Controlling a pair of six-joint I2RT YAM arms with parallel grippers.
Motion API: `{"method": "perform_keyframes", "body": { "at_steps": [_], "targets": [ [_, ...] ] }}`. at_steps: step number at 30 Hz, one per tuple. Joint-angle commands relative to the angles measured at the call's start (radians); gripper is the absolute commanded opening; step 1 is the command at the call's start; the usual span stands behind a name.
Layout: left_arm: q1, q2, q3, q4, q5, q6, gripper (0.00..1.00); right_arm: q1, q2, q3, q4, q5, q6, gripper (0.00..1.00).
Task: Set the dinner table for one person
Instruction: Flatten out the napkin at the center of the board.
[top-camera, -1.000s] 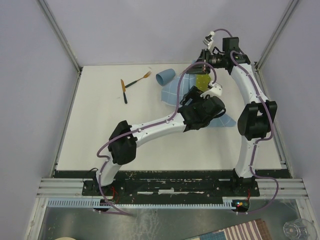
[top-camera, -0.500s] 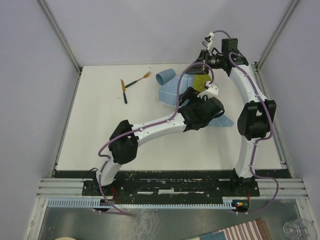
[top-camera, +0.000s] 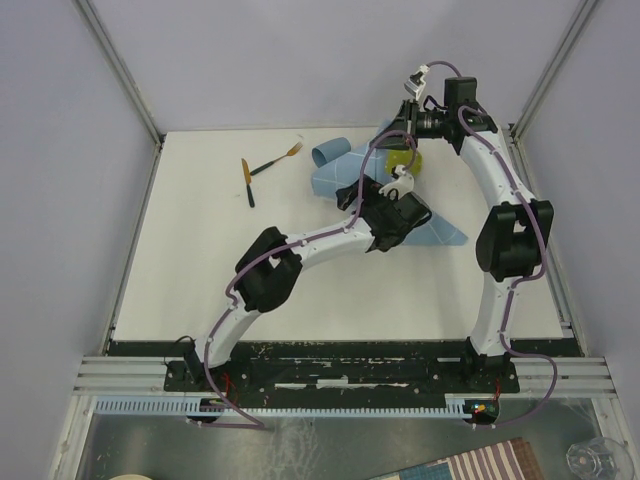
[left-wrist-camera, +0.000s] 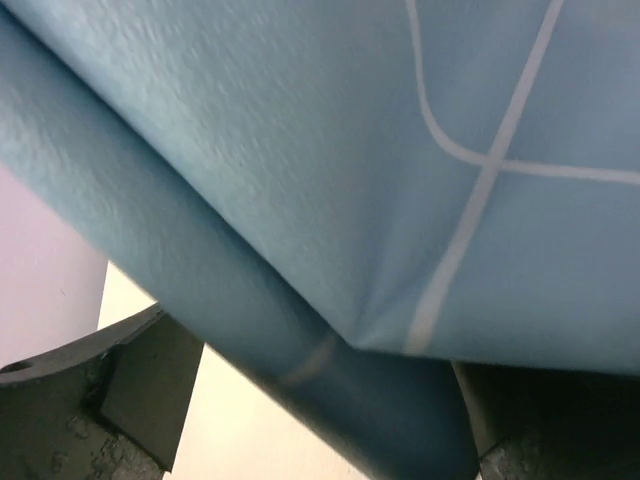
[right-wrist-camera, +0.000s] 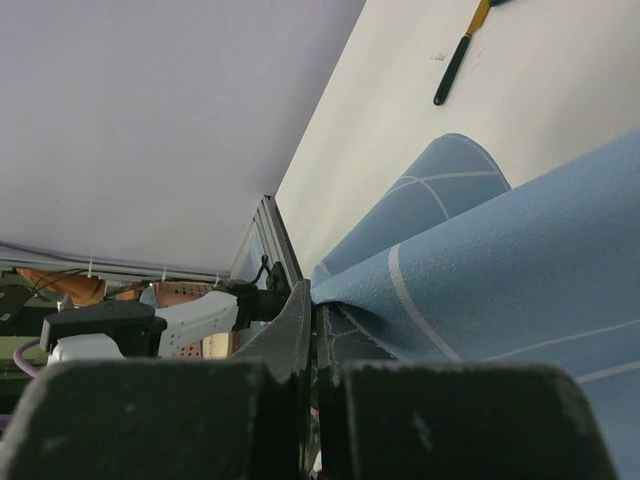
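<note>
The dinner table (top-camera: 200, 260) is a plain white top. A light-blue cloth with a white grid (top-camera: 440, 232) lies at its back right, its far edge lifted off the surface. My right gripper (top-camera: 402, 128) is shut on that raised edge; the right wrist view shows the closed gripper (right-wrist-camera: 318, 300) pinching the cloth (right-wrist-camera: 520, 260). My left gripper (top-camera: 370, 197) sits low at the cloth's middle. In the left wrist view this gripper (left-wrist-camera: 320, 400) stands open, a fold of cloth (left-wrist-camera: 330, 200) draped over the gap, with one dark finger (left-wrist-camera: 100, 400) at lower left.
A blue cup (top-camera: 328, 153) lies on its side left of the cloth. A fork (top-camera: 277, 159) and a dark-handled knife (top-camera: 247, 183) lie at the back left. Something yellow (top-camera: 405, 160) shows by the raised cloth. Metal frame posts (top-camera: 120, 70) border the table.
My left jaws have opened wider and the left arm has shifted left and toward the back. The cloth's near right corner still lies in about the same place. The right gripper has stayed shut on the cloth.
</note>
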Motion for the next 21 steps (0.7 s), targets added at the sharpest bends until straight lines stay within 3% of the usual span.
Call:
{"method": "perform_keyframes", "body": {
  "at_steps": [1, 2, 4, 6, 8, 16, 18, 21],
  "targets": [
    [0.020, -0.023, 0.017, 0.145, -0.079, 0.083, 0.99, 0.002, -0.097, -0.001, 0.071, -0.073, 0.012, 0.02],
    [0.025, -0.026, 0.012, 0.156, -0.083, 0.092, 0.93, 0.002, -0.100, -0.006, 0.071, -0.074, 0.010, 0.02],
    [0.032, -0.033, 0.002, 0.179, -0.092, 0.108, 0.51, 0.002, -0.105, -0.017, 0.074, -0.075, 0.007, 0.02],
    [0.040, -0.040, -0.007, 0.192, -0.101, 0.119, 0.19, 0.002, -0.107, -0.023, 0.079, -0.080, 0.007, 0.02],
    [0.046, -0.044, -0.013, 0.195, -0.104, 0.122, 0.06, 0.001, -0.107, -0.025, 0.076, -0.081, -0.001, 0.02],
    [0.058, -0.079, -0.029, 0.207, -0.102, 0.151, 0.03, 0.001, -0.113, -0.051, 0.030, -0.071, -0.051, 0.02],
    [0.056, -0.112, -0.049, 0.213, -0.099, 0.167, 0.03, -0.001, -0.111, -0.045, -0.056, -0.061, -0.124, 0.02],
    [0.057, -0.187, -0.082, 0.202, -0.070, 0.182, 0.03, -0.002, -0.089, 0.029, -0.329, 0.010, -0.341, 0.02]
  ]
}}
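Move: The hanging fold of the napkin lies between the left hand's open fingers, about 2 cm ahead, 1 cm to the right and level. From that hand the blue cup is some 11 cm ahead, 6 cm left and 9 cm down, and the green plate 10 cm ahead, 8 cm right and 11 cm down. From the right hand, which already grips the napkin, the fold lies about 7 cm back, 2 cm left and 15 cm below. Left hand eases about 2 cm forward, then 2 cm left, pinching the hanging fold; right keeps its grip. ##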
